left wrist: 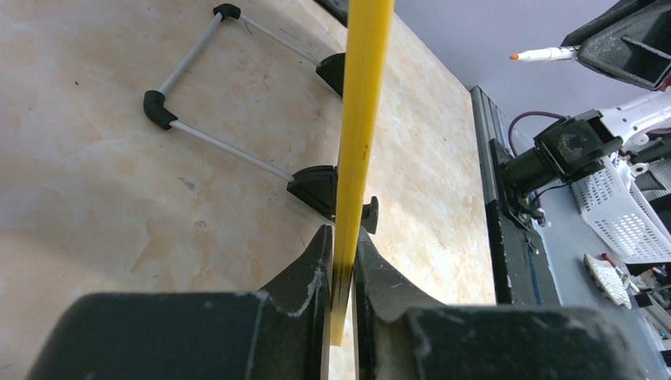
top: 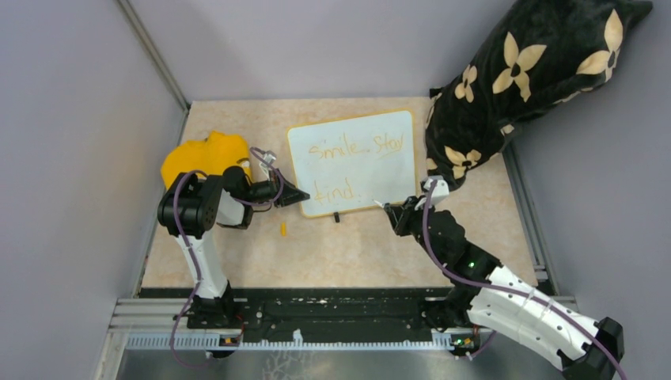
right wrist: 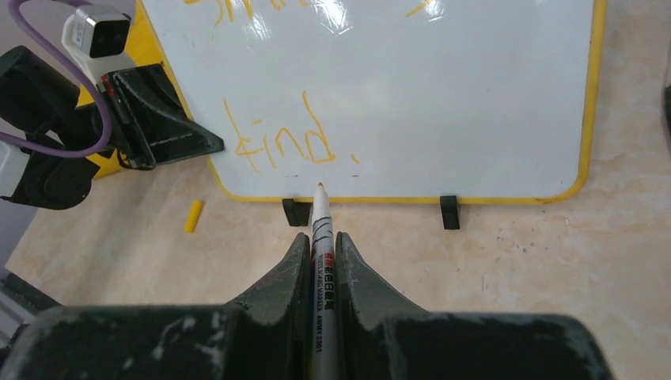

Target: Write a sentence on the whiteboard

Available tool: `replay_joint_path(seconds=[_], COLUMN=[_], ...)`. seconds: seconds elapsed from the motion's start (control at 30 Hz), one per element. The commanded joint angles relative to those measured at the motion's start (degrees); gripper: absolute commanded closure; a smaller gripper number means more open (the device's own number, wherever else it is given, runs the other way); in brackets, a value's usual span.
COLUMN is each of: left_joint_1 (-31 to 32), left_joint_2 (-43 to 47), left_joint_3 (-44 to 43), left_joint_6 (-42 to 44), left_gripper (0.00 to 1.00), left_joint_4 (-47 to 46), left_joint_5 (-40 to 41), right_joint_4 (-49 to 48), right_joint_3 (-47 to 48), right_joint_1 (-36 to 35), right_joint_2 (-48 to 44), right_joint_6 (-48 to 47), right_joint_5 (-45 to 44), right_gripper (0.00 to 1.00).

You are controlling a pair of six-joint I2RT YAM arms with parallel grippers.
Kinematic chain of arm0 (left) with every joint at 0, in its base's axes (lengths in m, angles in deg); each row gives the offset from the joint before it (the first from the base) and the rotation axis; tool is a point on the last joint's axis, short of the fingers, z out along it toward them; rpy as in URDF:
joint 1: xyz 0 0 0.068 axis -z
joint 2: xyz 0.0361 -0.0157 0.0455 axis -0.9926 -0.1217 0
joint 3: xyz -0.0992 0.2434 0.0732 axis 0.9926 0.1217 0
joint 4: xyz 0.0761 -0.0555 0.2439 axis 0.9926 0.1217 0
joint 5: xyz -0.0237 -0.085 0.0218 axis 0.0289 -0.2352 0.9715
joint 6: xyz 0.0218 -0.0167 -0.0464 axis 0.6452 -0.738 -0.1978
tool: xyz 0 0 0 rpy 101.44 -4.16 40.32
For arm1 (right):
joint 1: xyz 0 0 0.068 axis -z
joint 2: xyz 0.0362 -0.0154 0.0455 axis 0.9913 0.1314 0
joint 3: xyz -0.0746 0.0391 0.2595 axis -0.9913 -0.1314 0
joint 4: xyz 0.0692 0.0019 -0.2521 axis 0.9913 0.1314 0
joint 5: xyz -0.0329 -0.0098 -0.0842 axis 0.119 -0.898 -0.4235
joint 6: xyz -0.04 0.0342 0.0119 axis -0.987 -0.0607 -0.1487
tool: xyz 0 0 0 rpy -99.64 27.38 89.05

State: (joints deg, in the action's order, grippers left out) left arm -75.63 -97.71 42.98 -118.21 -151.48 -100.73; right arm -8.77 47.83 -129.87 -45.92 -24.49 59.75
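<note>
The whiteboard (top: 352,162) stands propped in the middle of the table. Its yellow frame (left wrist: 362,119) shows edge-on in the left wrist view. The sentence (top: 356,146) in orange reads "Smile, Stay" over "kind." (right wrist: 285,142). My left gripper (top: 299,195) is shut on the board's lower left frame edge, which sits pinched between the jaws (left wrist: 342,253). My right gripper (right wrist: 320,241) is shut on a white marker (right wrist: 323,229). The marker's orange tip hovers in front of the board, just above its bottom edge, to the right of "kind.", and is off the white surface.
A yellow marker cap (top: 282,229) lies on the table in front of the board's left corner. A yellow cloth (top: 202,154) sits behind the left arm. A black cushion with cream flowers (top: 522,79) leans at the back right. The board's wire stand (left wrist: 198,87) sticks out behind it.
</note>
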Motion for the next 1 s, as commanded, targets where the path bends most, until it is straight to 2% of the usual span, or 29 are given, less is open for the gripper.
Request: replay_joint_path(seconds=[0.0,0.7,0.83,0.97], left_joint_1=[0.01,0.01,0.01,0.01], left_joint_2=[-1.93,-1.75,-1.36,-0.94], left_joint_3=[-0.04,0.48,0.85,1.25], left_joint_6=[0.41,0.33,0.49,0.63], left_gripper=[0.83,0.61,0.52,0.38], left_joint_4=[3.67,2.74,2.66,2.58], left_joint_5=[2.29,3.08,3.55,3.94], right_joint_4=[-0.10,1.55,1.79,1.86], right_joint_3=[-0.34,-0.37,-0.45,-0.51], right_joint_1=[0.40,0.46,0.40,0.36], right_joint_2=[-1.20,-2.50,-3.04,-3.15], right_joint_6=[-0.18,-0.37,-0.34,-0.32], right_joint_5=[-1.22,-2.62,-3.02,-2.90], right_gripper=[1.00,1.00,1.00,1.00])
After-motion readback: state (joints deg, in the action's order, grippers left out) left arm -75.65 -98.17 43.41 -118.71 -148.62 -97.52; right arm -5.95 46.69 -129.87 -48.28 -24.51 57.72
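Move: The left fingers already pinch the whiteboard's left edge; the board's middle lies about 12 cm right of the hand, 6 cm ahead and some 6 cm higher. The orange cap lies roughly 6 cm left of that hand, 5 cm back and 8 cm below; the left stand foot is 8 cm right, 2 cm back and 7 cm below. From the marker-holding right hand, the whiteboard's middle is about 17 cm ahead, 9 cm left and 5 cm lower. Open the left gripper steadily from its near-shut pinch to a bit over half wide, ending its squeeze on the whiteboard's frame. Keep the hand almost in place around the edge, letting it sink about 1 cm and tip down some 5 degrees. Meanwhile ease the right hand about 1 cm right and 1 cm down, clear of the board, with the marker still gripped. ##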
